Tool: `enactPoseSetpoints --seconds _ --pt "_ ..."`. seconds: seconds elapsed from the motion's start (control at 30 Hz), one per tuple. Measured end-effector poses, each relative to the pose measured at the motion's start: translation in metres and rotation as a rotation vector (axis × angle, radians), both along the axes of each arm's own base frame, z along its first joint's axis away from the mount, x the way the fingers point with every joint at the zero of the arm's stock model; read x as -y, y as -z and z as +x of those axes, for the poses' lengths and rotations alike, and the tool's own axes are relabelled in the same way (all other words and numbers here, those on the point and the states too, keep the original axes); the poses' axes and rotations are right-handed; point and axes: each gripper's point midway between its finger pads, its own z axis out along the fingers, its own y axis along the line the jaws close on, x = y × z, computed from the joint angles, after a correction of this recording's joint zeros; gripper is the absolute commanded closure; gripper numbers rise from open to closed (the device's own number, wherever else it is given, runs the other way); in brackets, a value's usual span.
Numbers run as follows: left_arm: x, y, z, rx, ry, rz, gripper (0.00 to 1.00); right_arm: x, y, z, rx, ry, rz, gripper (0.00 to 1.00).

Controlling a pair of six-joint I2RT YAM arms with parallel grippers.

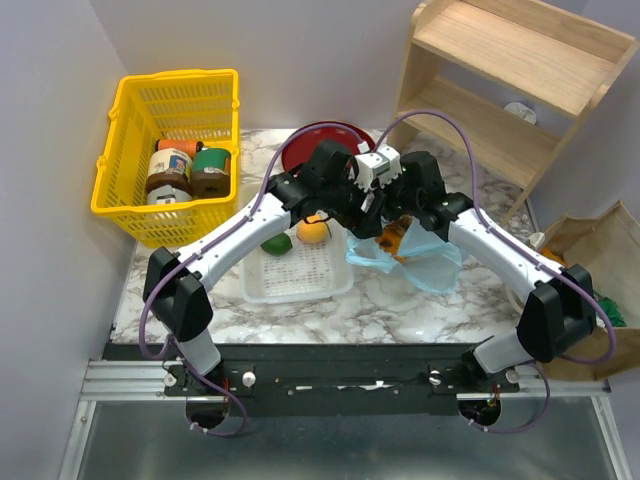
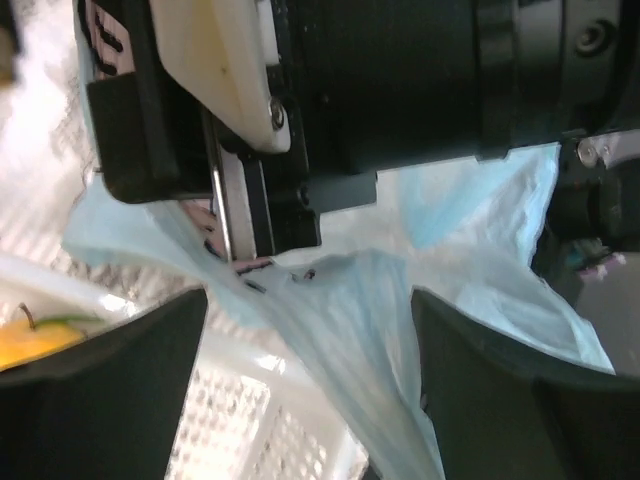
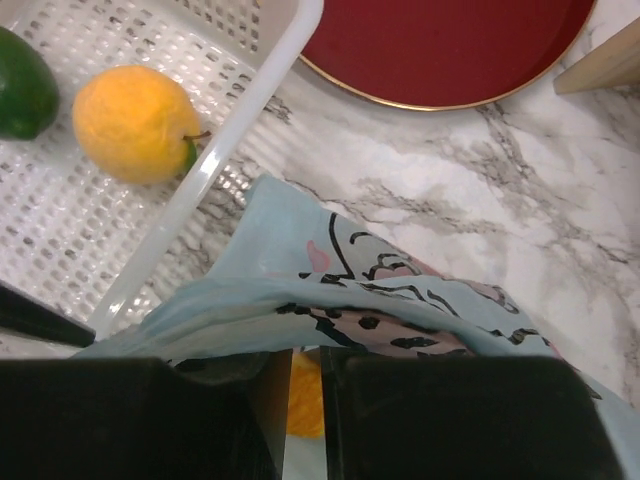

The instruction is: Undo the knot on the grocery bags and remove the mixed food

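The light-blue bag (image 1: 430, 262) lies right of centre on the marble table, its printed edge lifted. My right gripper (image 3: 305, 355) is slightly open at that printed film (image 3: 400, 310), and something yellow-orange shows in the narrow slit between its fingers. An orange-brown food item (image 1: 392, 238) sits at the bag's mouth below both wrists. My left gripper (image 2: 310, 330) is open, its fingers (image 2: 120, 380) standing wide on either side of a hanging fold of the bag (image 2: 350, 340). An orange (image 1: 313, 230) and a green lime (image 1: 277, 243) lie in the white tray (image 1: 300, 282). The brown paper bag (image 1: 595, 245) stands at the right edge.
A yellow basket (image 1: 130, 200) holding jars stands at the back left. A red plate (image 1: 305, 145) lies behind the tray, and a wooden shelf (image 1: 500, 110) fills the back right. The two wrists crowd together over the bag.
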Motion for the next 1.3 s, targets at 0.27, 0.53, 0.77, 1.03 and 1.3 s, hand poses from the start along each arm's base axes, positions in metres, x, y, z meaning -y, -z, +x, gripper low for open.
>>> enactPoseSetpoints --seconds 0.27,0.53,0.77,1.03,1.3 --pt "-0.008 0.016 0.001 0.008 0.027 0.027 1.00 0.003 -0.006 0.009 0.027 0.027 0.015 0.74" --pt "-0.048 0.050 0.018 -0.044 -0.006 0.074 1.00 0.029 0.031 -0.034 0.039 -0.145 -0.127 0.75" --pt "-0.048 0.050 0.017 -0.023 0.040 0.064 1.00 0.030 0.072 -0.056 0.080 -0.454 -0.291 0.52" --pt "-0.041 0.035 0.019 0.021 0.076 0.032 1.00 0.033 0.106 -0.064 0.134 -0.672 -0.421 0.30" --pt "-0.037 0.032 0.016 0.027 0.106 0.009 1.00 0.035 0.148 -0.063 0.064 -0.768 -0.482 0.16"
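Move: The grocery bag's rim already runs between the left gripper's open fingers, its pinch spot about 1 cm to the right and 1 cm below. The yellow fruit in the white tray lies some 12 cm left, 4 cm ahead and 20 cm below that gripper; the green fruit is 9 cm farther left and 3 cm nearer. From the right gripper, the mixed food lies roughly 18 cm below, 4 cm back and 1 cm right. Shut the left gripper on the bag rim, then draw it left and down about 5 cm towards the tray, ease partly back and keep the pinch. Meanwhile bring the right gripper back some 6 cm and down about 15 cm into the bag mouth, turning it roughly 45 degrees counter-clockwise, tipping its fingers steeper and opening them wide over the mixed food. ##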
